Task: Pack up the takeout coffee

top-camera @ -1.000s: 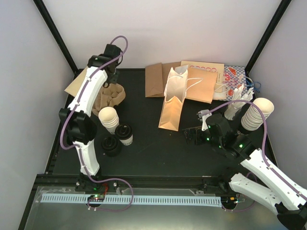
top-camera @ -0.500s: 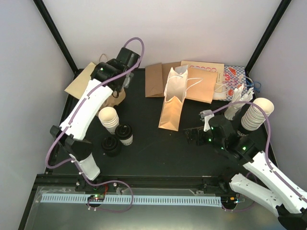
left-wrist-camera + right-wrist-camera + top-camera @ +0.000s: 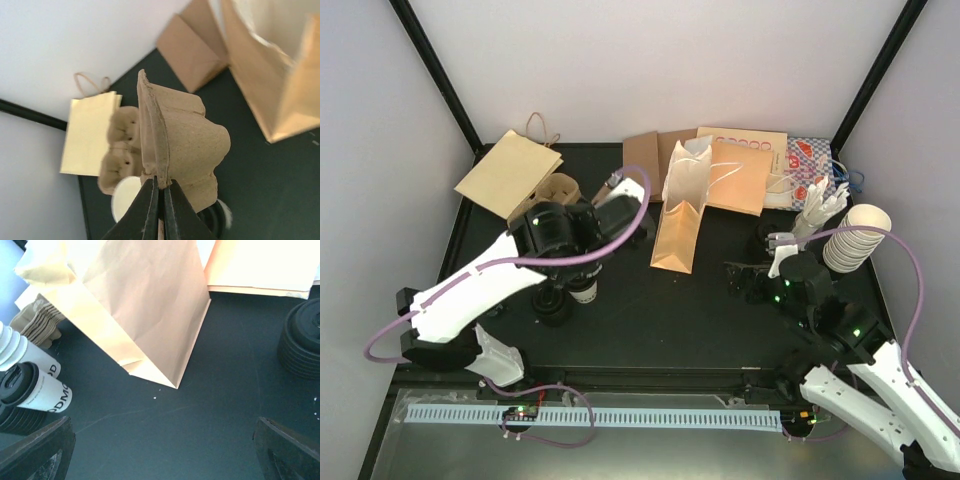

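Observation:
One takeout coffee cup (image 3: pixel 31 388), cream with a black sip lid, stands at the left of the table, partly under my left arm in the top view (image 3: pixel 584 291). My left gripper (image 3: pixel 161 189) is shut on the rim of a brown pulp cup-carrier tray (image 3: pixel 187 145) and holds it in the air above the cups. Behind it sits the stack of pulp trays (image 3: pixel 561 188). My right gripper (image 3: pixel 162 452) is open and empty, high over bare table, right of the standing peach paper bag (image 3: pixel 682 215).
Stacks of black lids (image 3: pixel 552 308) (image 3: pixel 301 345) sit near the cup and by my right gripper. A lidless cup stack (image 3: pixel 855 240) stands at the right. Flat paper bags (image 3: pixel 745 165) line the back, and one tan bag (image 3: pixel 508 172) lies back left.
My left arm has swung from the back left corner toward the middle, carrying a pulp tray off the stack. My right arm has shifted slightly right.

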Tool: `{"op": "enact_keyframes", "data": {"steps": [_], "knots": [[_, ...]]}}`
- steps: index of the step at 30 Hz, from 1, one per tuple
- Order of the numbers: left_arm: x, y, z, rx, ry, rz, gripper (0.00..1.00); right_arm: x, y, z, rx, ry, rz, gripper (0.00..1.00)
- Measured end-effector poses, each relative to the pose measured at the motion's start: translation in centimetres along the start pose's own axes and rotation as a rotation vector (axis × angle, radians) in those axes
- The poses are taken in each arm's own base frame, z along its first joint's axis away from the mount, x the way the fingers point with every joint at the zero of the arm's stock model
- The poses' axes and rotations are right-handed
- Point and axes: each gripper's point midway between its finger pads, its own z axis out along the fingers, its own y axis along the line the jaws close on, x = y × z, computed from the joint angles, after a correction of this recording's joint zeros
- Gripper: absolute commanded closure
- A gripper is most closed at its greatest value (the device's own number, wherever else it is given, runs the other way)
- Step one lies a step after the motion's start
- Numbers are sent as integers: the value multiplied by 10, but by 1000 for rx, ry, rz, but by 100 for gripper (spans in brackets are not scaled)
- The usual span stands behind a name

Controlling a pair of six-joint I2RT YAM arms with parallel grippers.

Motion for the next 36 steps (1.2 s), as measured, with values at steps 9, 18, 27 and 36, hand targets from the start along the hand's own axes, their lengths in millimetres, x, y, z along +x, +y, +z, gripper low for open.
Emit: {"op": "enact_keyframes", "data": {"steps": [9,18,27,36], "knots": [[39,-71,-27,232,60,30,98,-6,-13,-4,67,-44,69,0],[72,-134,-31,376,139,85,98,-4,-20,-7,91,-54,114,0],[93,-211,1,365,209,137,99,-2,-24,-7,107,-57,145,0],[116,-289,39,382,279,170,43,3,-27,-6,125,-32,144,0]]}}
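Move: My left hand holds a cup carrier; the bare table spot it is headed for lies roughly 13 cm back, 14 cm to the right and 35 cm below. The open paper bag stands about 5 cm ahead and 17 cm right of this hand, the lidded cup some 8 cm back and 4 cm left, and the black lid stack about 12 cm back and 11 cm left. From my right hand the spot is about 8 cm back and 15 cm left, 22 cm down. My left hand sweeps the cup carrier down some 24 cm, 17 cm to the right and 11 cm back, the backward part mostly early and the last stretch steeply down, onto the open table on the near side of the bag. The wrist tips about 25 degrees further down, and the fingers part only at the end to let go of the carrier. My empty right hand eases about 3 cm right, turning slightly clockwise, and stays open. ##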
